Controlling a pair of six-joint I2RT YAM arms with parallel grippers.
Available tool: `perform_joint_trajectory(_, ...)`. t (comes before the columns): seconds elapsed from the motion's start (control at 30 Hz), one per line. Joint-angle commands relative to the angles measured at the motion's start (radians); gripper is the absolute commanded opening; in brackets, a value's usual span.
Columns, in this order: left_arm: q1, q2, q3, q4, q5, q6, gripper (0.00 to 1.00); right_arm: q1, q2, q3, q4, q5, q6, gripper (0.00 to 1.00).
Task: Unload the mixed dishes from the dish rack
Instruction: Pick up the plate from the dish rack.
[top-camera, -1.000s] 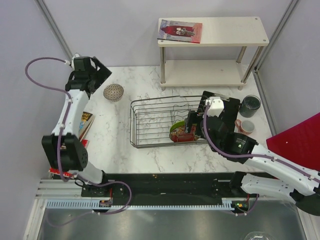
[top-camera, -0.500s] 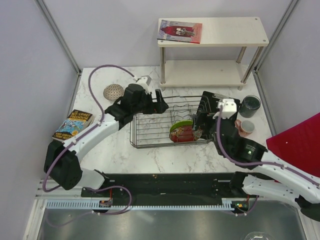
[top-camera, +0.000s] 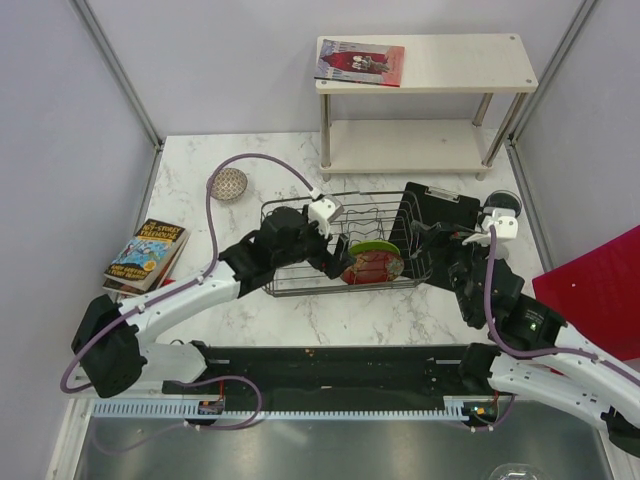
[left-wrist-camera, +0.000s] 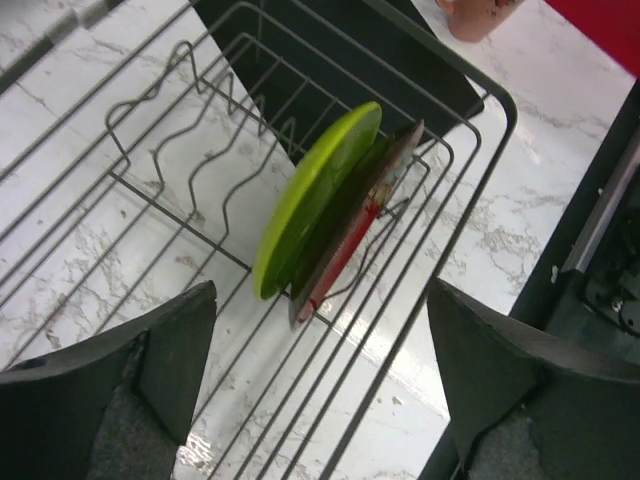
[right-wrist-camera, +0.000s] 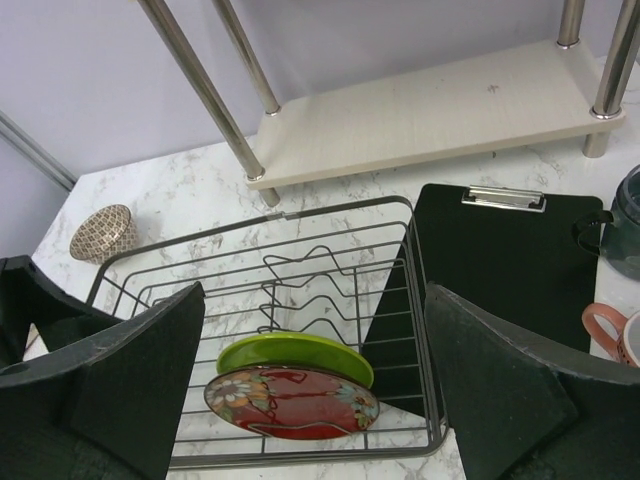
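The dish rack (top-camera: 285, 206) stands mid-table, with two dishes upright on edge at its right end: a lime-green plate (top-camera: 372, 247) and a red patterned dish (top-camera: 373, 268) in front of it. My left gripper (top-camera: 335, 255) hovers open over the rack, just left of them; its wrist view shows the plate (left-wrist-camera: 315, 195) and red dish (left-wrist-camera: 355, 235) edge-on beyond the fingers. My right gripper (top-camera: 428, 250) is open at the rack's right end, facing the dishes (right-wrist-camera: 292, 402). A grey-beige bowl (top-camera: 228, 184), a dark cup (right-wrist-camera: 625, 235) and a pink cup (right-wrist-camera: 615, 335) sit on the table outside the rack.
A black clipboard (top-camera: 445, 212) lies against the rack's right side. A two-tier shelf (top-camera: 440, 65) with a magazine (top-camera: 360, 62) stands at the back. Books (top-camera: 147, 252) lie at the left edge. A red sheet (top-camera: 595, 285) is at the right.
My left arm swung from the far left corner across to the rack and now reaches the dishes. My right gripper pulled back rightward off the dishes. Both stay open.
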Motion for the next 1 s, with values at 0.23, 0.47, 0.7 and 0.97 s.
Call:
perform_joint_trajectory(0.23, -0.063, -0.026, -0.142, 0.146, -0.136, 0.263, 0.49, 0.003, 0.003, -0.033, -0.001, 0.026, 0.013, 0.97)
perform_joint_trajectory(0.47, -0.084, 0.046, -0.131, 0.184, -0.147, 0.322, 0.49, 0.002, -0.001, -0.047, -0.006, 0.019, 0.028, 0.97)
perform_joint_trajectory(0.7, -0.084, 0.157, -0.056, 0.192, -0.135, 0.31, 0.45, 0.002, 0.008, -0.029, -0.012, 0.006, 0.01, 0.97)
perform_joint_trajectory(0.97, -0.089, 0.206, -0.047, 0.201, -0.081, 0.259, 0.34, 0.002, 0.02, -0.024, -0.021, 0.014, 0.003, 0.97)
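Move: The red flowered plate stands in the rack about 8 cm to the left hand's right, roughly 2 cm ahead and some 11 cm below. Just behind that plate, about 3 cm farther out, stands the green plate. The black clipboard lies on the table about 25 cm right of the left hand, 12 cm ahead and 19 cm below. From the right hand the red plate lies some 7 cm left, 3 cm ahead and 22 cm below. Down by about 9 cm goes the left hand, easing back a couple of cm at first and then recovering that, to bring its fingertips to the left edge of the red plate. The wrist turns some 20 degrees, pointing the fingers a little more steeply down, while they narrow from wide open to roughly a third. No grip yet. The open right hand sinks about 2 cm above the rack. ##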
